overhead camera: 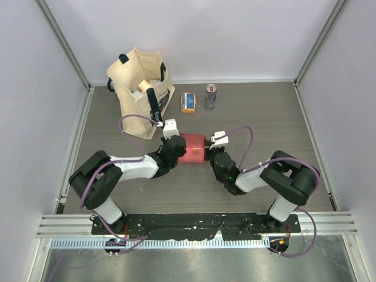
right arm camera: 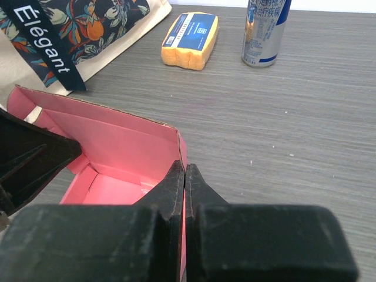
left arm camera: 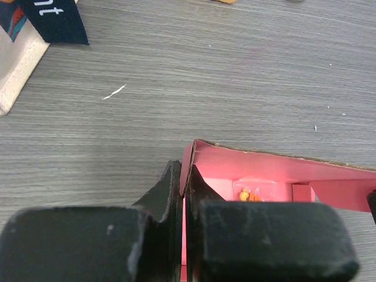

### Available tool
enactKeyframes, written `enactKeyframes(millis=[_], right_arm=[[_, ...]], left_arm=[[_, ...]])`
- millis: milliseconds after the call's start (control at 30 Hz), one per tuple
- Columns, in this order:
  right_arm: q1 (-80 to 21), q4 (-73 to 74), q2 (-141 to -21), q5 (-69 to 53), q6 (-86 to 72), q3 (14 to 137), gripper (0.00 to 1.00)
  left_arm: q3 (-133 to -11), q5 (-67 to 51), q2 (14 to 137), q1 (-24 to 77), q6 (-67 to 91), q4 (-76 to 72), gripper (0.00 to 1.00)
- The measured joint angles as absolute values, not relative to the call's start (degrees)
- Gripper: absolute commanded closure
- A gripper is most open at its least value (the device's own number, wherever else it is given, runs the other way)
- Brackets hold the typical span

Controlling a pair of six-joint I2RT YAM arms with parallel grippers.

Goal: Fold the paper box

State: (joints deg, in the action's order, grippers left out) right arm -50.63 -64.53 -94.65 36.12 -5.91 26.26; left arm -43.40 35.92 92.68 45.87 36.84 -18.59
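The paper box (overhead camera: 192,148) is a small pinkish-red card box standing open at the middle of the table. My left gripper (overhead camera: 174,148) is shut on its left wall (left arm camera: 187,170), one finger inside and one outside. On the opposite side, my right gripper (overhead camera: 215,154) is shut on the box's right wall (right arm camera: 183,154) in the same way. The left wrist view looks into the pink inside of the box (left arm camera: 264,173), where a small orange mark shows. Seen from the right wrist, the far wall and floor of the box (right arm camera: 111,141) are visible, and the left gripper's dark fingers (right arm camera: 29,161) are at the left edge.
A beige tote bag (overhead camera: 141,88) with a dark strap stands at the back left, close behind the left gripper. An orange-and-blue packet (overhead camera: 188,102) and a small can (overhead camera: 211,96) sit behind the box. Metal frame rails run along both sides of the table.
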Motion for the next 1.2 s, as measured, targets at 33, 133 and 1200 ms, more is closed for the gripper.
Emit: enactKeyframes(millis=[33,133,1200], right_arm=[[-51.4,-65.6,-94.91,37.04,-5.89,25.74,0.98],[-53.28,-68.53,-95.68,39.68,-5.85,24.36,0.98],[-65.08,-50.04,-94.94,60.82,-28.99,28.8,0.91]], left_arm=[[-42.54,36.29,92.68,46.24,36.86,-19.84,1.0],[-40.58,36.99,92.71,46.96,36.95,-22.92,1.0],[-28.73,36.14,89.23,48.86,37.32,-37.54,1.0]])
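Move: The paper box, its raised far lid already pinched at the left corner, has its middle about 6 cm to the left hand's right, 4 cm back and 4 below. From the right hand, already on the lid's right corner, the box's middle is some 6 cm left, 2 back and 6 below. The yellow packet lies roughly 20 cm ahead of this hand and 6 left, the can 21 ahead and 3 right. The box's raised lid stays pinched at both corners while the two hands draw it back towards the robot. The right goes farther, about 5 cm back, sinking 2 and edging left late on, its wrist turning some 10 degrees clockwise and rolling left side up; the left comes back about 3 cm, dipping 1 early, its wrist tilting slightly. ##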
